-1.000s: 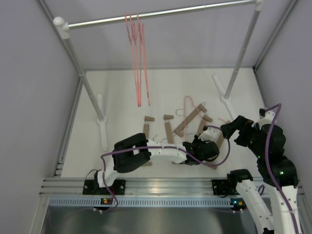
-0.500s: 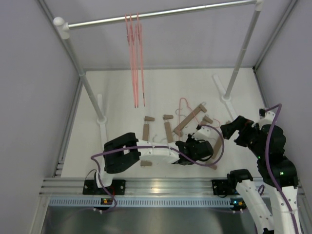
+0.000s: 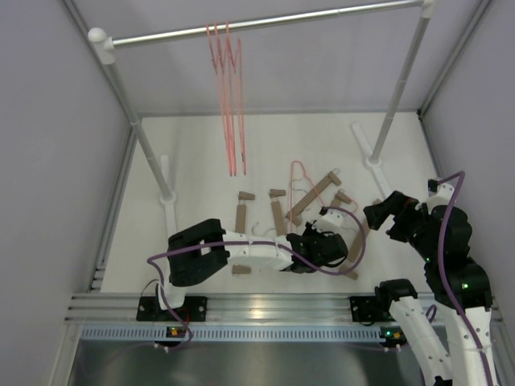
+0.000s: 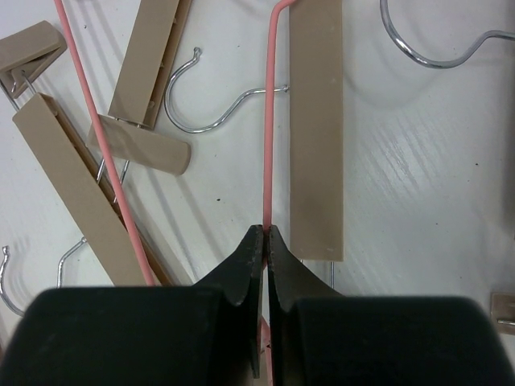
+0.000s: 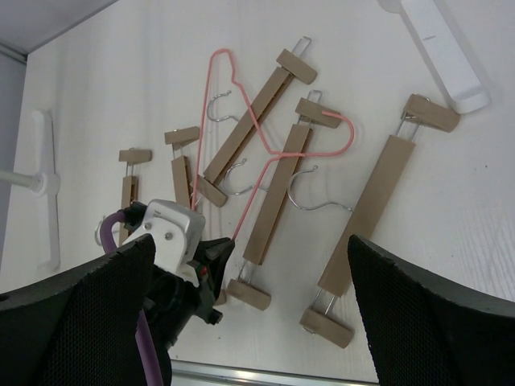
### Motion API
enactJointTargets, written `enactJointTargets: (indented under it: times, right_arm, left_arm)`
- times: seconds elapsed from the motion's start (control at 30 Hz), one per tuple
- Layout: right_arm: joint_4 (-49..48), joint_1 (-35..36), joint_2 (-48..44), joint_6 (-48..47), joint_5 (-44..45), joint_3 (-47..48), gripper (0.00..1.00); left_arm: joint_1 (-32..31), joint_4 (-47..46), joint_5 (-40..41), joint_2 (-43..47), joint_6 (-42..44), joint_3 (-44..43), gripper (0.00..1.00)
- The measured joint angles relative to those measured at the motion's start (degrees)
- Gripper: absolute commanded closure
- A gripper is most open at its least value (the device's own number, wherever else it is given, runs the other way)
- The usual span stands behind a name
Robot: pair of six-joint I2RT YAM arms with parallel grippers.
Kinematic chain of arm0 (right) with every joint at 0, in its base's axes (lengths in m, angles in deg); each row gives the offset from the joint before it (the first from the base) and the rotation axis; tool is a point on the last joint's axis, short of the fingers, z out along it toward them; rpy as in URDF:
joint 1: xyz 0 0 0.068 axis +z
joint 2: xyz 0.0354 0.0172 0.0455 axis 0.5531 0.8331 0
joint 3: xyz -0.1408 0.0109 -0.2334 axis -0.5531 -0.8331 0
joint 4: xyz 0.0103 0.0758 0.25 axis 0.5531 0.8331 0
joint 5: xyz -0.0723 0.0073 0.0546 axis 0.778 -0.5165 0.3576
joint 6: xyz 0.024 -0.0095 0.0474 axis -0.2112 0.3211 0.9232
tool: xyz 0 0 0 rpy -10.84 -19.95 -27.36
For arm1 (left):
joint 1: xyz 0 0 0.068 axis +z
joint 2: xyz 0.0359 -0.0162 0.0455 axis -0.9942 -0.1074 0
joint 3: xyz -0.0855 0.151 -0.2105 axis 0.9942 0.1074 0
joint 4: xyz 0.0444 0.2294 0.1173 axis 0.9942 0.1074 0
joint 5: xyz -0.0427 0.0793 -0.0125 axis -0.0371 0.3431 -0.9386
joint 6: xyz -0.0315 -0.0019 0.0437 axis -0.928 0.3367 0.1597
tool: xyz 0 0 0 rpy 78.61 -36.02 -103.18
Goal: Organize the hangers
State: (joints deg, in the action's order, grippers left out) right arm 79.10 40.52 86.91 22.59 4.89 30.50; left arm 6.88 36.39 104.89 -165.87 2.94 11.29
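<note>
My left gripper [image 3: 325, 239] is low over the table, shut on the thin wire of a pink hanger [image 4: 269, 121]; its tips [image 4: 265, 233] pinch the wire. That hanger [image 5: 212, 72] lies across several tan wooden clip hangers [image 3: 278, 217] scattered on the white table. One wooden bar [image 4: 315, 121] lies just right of the pinched wire. Three more pink hangers [image 3: 229, 96] hang from the silver rail [image 3: 265, 22]. My right gripper [image 3: 378, 213] hovers open and empty above the pile's right side [image 5: 249, 322].
White rail posts and feet stand at left [image 3: 167, 201] and right [image 3: 366, 149]. Silver hooks [image 4: 217, 121] lie among the wooden bars. A long wooden hanger [image 5: 390, 185] lies at the right, near a white foot [image 5: 438, 48]. Grey walls close both sides.
My left gripper has drawn back to the left, dragging the pink hanger on the table with it. The hanging pink hangers swing slightly. The right arm has not moved.
</note>
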Motion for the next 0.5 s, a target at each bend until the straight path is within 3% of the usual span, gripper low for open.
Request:
enactJointTargets:
  times: [0.37, 0.5]
  right_arm:
    - [0.0, 0.0, 0.0, 0.0, 0.0, -0.1, 0.0]
    - [0.0, 0.0, 0.0, 0.0, 0.0, -0.3, 0.0]
  left_arm:
    - [0.0, 0.0, 0.0, -2.0, -0.9, 0.7, 0.74]
    - [0.0, 0.0, 0.1, -2.3, -0.9, 1.0, 0.71]
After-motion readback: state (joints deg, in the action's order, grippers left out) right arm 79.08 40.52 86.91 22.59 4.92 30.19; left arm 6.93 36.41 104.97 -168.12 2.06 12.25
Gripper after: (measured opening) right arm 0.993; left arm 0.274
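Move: The left hand already holds the pink hanger by its near shoulder, roughly 3 cm above the table; the hanger's middle is about 11 cm ahead, 1 cm below. The brown hanger beside it has its middle about 6 cm ahead and 6 cm right. The slanted brown hanger lies 16 cm ahead and 1 cm left, a third brown one 5 cm ahead and 10 cm left. From the right hand, the pink hanger is some 12 cm ahead, 16 cm left and 23 cm below. Down by about 2 cm, with under 1 cm of drift to the left, the left hand sinks towards the table while its fingers part from nearly shut to about a quarter open. They let go of the pink hanger's shoulder, yet stay astride it just left of the brown bar; the wrist barely turns. ##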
